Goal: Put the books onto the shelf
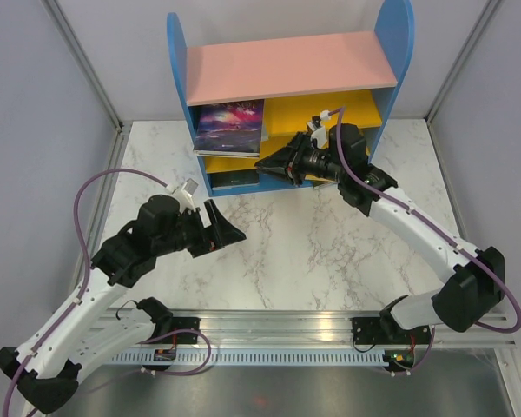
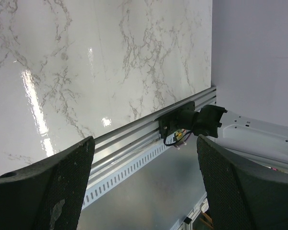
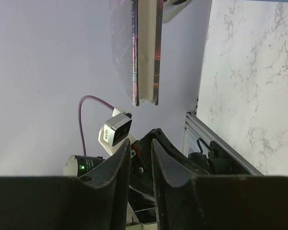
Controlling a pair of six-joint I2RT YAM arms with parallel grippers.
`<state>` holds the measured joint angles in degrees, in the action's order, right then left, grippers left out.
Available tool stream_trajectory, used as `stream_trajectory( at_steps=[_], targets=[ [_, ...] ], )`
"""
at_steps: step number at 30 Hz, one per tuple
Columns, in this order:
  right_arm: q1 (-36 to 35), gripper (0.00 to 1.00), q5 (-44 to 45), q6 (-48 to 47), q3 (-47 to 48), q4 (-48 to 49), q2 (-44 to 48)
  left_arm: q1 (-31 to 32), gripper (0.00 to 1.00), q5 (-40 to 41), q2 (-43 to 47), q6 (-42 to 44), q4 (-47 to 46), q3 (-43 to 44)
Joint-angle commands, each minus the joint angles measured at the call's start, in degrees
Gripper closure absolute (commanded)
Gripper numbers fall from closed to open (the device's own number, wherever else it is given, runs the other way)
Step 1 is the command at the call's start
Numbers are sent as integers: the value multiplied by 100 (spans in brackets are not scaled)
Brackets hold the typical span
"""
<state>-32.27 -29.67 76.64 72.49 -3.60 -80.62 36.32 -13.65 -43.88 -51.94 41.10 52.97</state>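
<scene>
The shelf [image 1: 286, 65] stands at the back of the table, with blue sides, a pink top and yellow boards. A galaxy-cover book [image 1: 230, 126] rests on its upper board at the left. Dark books [image 1: 234, 180] lie on the lower board. My right gripper [image 1: 262, 162] points left in front of the shelf. In the right wrist view the books' [image 3: 146, 52] edges hang just beyond the right gripper [image 3: 140, 143], whose jaws are narrowed to a slit with nothing between them. My left gripper [image 1: 234, 230] hovers over the marble, wide open and empty [image 2: 145, 143].
The marble table [image 1: 313, 252] spreads between the arms and the shelf. An aluminium rail [image 1: 269, 334] with the arm bases runs along the near edge. The right arm's base mount [image 2: 192, 122] shows in the left wrist view. Grey walls close in both sides.
</scene>
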Motion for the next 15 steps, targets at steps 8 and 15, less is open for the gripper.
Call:
stream_trajectory(
  at_steps=[8, 15],
  targets=[
    [-69, 73, 67, -193, 432, 149, -542, -46, 12, 126, 160, 70, 29, 11],
    [-69, 75, 67, -264, 819, 149, -1043, -46, 12, 143, 222, 79, 108, 12]
  ],
)
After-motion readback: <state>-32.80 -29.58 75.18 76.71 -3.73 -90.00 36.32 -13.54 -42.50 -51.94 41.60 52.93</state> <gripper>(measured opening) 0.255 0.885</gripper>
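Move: The purple book lies flat on top of the stack at the shelf's left side, its middle about 13 cm ahead of the right hand and 8 cm left, roughly level with it; its near edge is only some 3 cm farther out. The black book beneath it sits about 17 cm ahead, 8 cm left and 4 cm below. From the left hand, the purple book is roughly 27 cm ahead, straight in line and 9 cm higher. The right hand sinks about 4 cm while easing forward and left towards the purple book's near edge, fingers nearly shut. ##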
